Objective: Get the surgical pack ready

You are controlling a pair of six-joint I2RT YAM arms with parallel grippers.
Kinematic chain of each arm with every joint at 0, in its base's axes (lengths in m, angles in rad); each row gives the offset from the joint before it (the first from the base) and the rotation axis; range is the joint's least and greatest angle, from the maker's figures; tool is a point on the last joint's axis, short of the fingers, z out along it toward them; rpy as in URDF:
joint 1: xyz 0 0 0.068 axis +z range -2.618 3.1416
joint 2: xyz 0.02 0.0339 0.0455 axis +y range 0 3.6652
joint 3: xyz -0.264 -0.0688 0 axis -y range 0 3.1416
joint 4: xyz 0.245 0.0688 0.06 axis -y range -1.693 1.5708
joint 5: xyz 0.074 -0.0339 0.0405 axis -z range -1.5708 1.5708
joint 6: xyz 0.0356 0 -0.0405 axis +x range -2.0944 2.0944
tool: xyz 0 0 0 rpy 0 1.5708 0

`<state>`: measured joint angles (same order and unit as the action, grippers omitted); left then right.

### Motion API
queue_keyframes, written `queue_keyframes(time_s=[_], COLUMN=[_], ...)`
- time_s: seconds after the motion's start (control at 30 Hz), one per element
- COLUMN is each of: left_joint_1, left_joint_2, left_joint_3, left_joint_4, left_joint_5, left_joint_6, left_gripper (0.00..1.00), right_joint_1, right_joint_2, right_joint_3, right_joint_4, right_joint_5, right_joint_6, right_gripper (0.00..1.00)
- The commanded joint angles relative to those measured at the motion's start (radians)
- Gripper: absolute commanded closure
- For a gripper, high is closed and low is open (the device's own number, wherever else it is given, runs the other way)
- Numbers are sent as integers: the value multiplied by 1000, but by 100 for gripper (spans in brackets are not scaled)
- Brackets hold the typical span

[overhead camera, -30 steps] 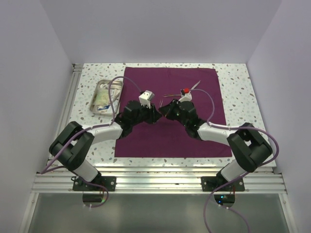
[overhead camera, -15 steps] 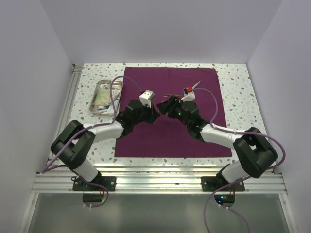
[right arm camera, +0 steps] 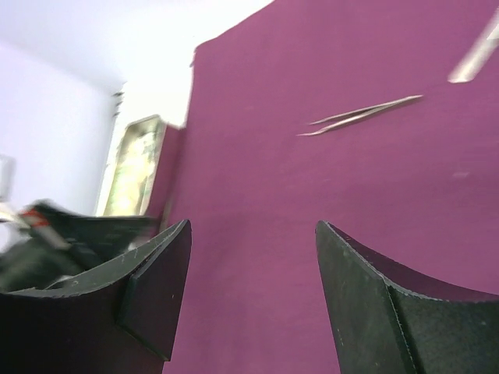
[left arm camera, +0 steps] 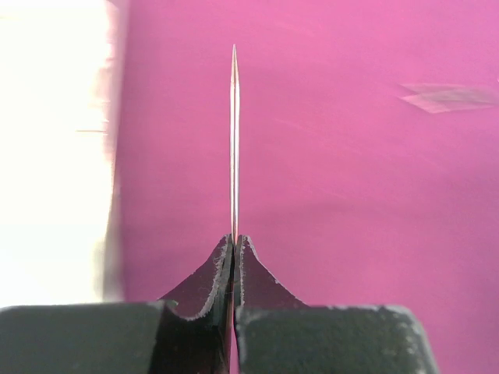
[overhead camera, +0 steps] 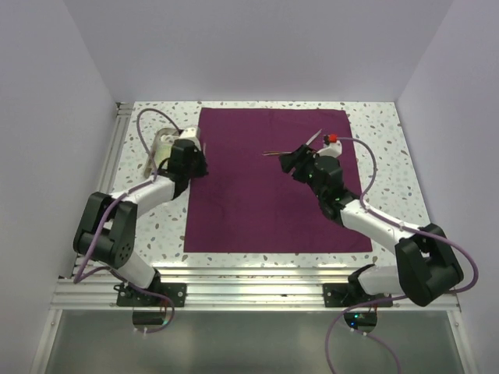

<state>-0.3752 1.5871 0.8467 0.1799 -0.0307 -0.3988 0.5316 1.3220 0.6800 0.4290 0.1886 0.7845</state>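
The surgical pack's purple cloth (overhead camera: 273, 202) lies spread flat on the table. Its steel tray (overhead camera: 153, 158) stands off the cloth's left edge, mostly hidden behind my left arm. My left gripper (overhead camera: 198, 158) hovers at that left edge, shut on a thin pointed steel instrument (left arm camera: 234, 140) that sticks straight out from the jaws over the cloth (left arm camera: 327, 179). My right gripper (overhead camera: 290, 161) is open and empty above the cloth's far right part. Steel tweezers (right arm camera: 362, 115) lie on the cloth just beyond it, and the tray (right arm camera: 136, 164) shows at the left of that view.
A second steel instrument (overhead camera: 314, 138) lies on the cloth behind the tweezers (overhead camera: 277, 153), also seen as a blurred steel instrument (right arm camera: 475, 58). White enclosure walls stand on three sides. Speckled tabletop (overhead camera: 382, 156) borders the cloth.
Both grippers met over the cloth's middle. The left one shut on the thin instrument and swung left toward the tray. The right one opened and drew back to the right.
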Motion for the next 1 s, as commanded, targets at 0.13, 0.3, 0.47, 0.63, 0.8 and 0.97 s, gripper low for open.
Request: queue_keyframes(time_s=[0.13, 0.3, 0.47, 0.63, 0.8, 0.97], left_joint_1=[136, 176, 177, 177, 179, 150], left_joint_2=[-10, 104, 234, 260, 223, 125], left_joint_3=[147, 274, 397, 419, 411, 335], left_joint_4=[-260, -358, -470, -462, -454, -386], left_joint_5=[-280, -365, -449, -442, -419, -330], left_joint_6=[74, 126, 141, 135, 120, 80], left_gripper=[100, 100, 100, 89, 60, 40], right_joint_1=[-104, -130, -157, -166, -189, -226], right_joint_2=[-23, -20, -10, 13, 109, 216], right_joint_3=[-10, -23, -28, 9, 153, 275], right_joint_4=[-72, -87, -90, -119, -239, -323], right_joint_5=[-60, -87, -112, -132, -175, -251], right_joint_6=[-53, -77, -82, -106, -209, -183], right_gripper=[32, 32, 32, 32, 30, 29])
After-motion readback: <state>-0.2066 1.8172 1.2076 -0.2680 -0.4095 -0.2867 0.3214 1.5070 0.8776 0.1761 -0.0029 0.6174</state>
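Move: The left hand, with the curved tweezers shut in its fingers, has the tray's middle about 11 cm to its left, 5 cm ahead and 8 cm below. In the tray the glove packet lies some 13 cm left and 4 cm ahead of that hand. From the empty right hand the scalpel is roughly 9 cm ahead, 8 cm right and 18 cm down; the straight tweezers lie about 5 cm ahead and 3 cm left, as low. Still pinching the curved tweezers, the left hand sweeps some 14 cm left and a little forward over the tray, turning counter-clockwise and tipping down, sinks, then opens to let go of them and starts to lift. The right hand, fingers still open and touching nothing, shifts about 5 cm right while sinking as much, then pushes forward some 4 cm towards the scalpel. ##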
